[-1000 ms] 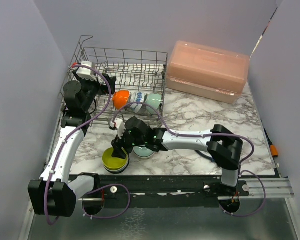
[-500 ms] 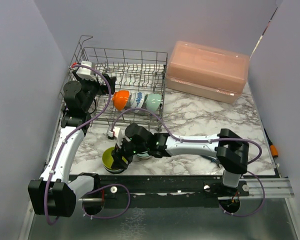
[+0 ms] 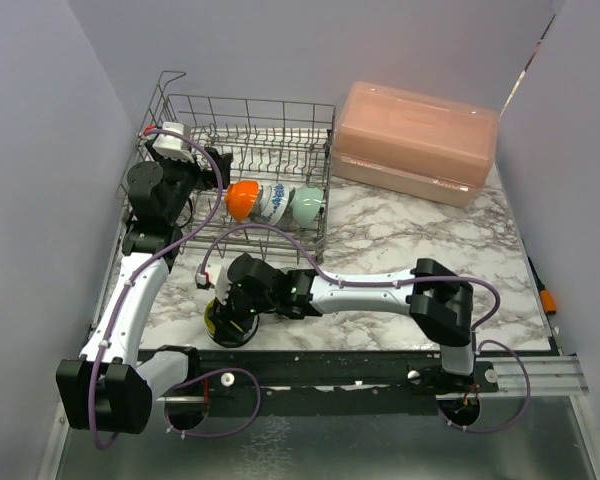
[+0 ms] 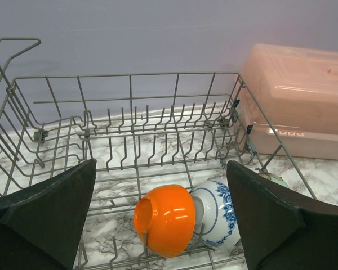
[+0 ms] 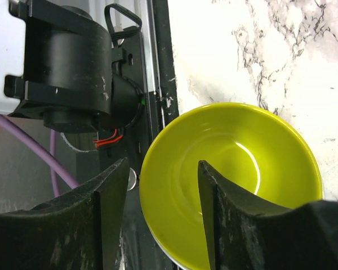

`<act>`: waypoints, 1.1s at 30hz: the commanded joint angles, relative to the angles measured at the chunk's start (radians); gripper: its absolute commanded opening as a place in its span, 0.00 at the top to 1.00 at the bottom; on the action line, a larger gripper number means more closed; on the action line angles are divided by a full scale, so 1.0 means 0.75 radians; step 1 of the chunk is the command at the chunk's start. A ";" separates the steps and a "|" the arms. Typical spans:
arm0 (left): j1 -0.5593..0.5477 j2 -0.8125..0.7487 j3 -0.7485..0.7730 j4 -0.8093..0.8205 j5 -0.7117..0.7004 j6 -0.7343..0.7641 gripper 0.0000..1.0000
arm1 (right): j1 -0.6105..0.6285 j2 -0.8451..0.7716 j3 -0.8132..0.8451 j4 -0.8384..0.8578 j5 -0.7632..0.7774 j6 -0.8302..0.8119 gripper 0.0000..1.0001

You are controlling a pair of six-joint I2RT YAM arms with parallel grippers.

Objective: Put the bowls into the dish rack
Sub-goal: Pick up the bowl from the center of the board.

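Observation:
A lime-yellow bowl (image 3: 223,326) (image 5: 242,163) sits at the table's near edge, by the left arm's base. My right gripper (image 3: 230,303) (image 5: 162,169) is open and straddles its near rim. One finger is inside the bowl and the other outside, with a gap between that finger and the rim. The dish rack (image 3: 250,105) (image 4: 129,76) stands at the back left. On their sides in its front row lie an orange bowl (image 3: 242,198) (image 4: 166,219), a blue-patterned white bowl (image 3: 272,203) (image 4: 217,214) and a pale teal bowl (image 3: 307,205). My left gripper (image 3: 218,170) (image 4: 160,169) hovers wide open above them, holding nothing.
A pink lidded box (image 3: 415,140) (image 4: 304,95) stands to the right of the rack. The left arm's black base housing (image 5: 67,67) and the table's dark front rail (image 5: 160,84) lie close beside the lime bowl. A purple cable (image 3: 270,232) loops over the right arm.
My right gripper has moved level over the lime bowl to its rim, and its jaws have narrowed a little. The left arm and the racked bowls have not moved.

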 commanded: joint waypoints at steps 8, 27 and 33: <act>-0.004 -0.008 -0.010 0.025 -0.002 0.005 0.01 | 0.042 0.070 0.077 -0.082 0.024 -0.055 0.43; -0.005 -0.017 -0.018 0.038 0.001 -0.001 0.01 | 0.053 -0.045 0.076 -0.088 0.055 -0.068 0.98; -0.006 -0.010 -0.014 0.036 0.012 -0.010 0.01 | 0.053 -0.159 0.003 -0.003 0.067 -0.028 1.00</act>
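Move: Just ahead of the right hand sits the yellow-green bowl, its middle about 4 cm forward and 3 cm below, with the open fingers already astride its near rim. Another bowl is nested beneath it, about 5 cm under the hand and equally far forward. The pale green bowl stands some 13 cm to the hand's right and 10 cm ahead. From the left hand, the yellow-green bowl is about 26 cm back, 4 cm right and 25 cm down. Sinking about 1.5 cm and easing 1 cm back towards the robot, the right hand seats its half-open fingers over the near rim of the yellow-green bowl, one inside and one outside. They then shut and pinch the rim, and the hand rises nearly 4 cm from its lowest point, fingers still slanting left and down. ##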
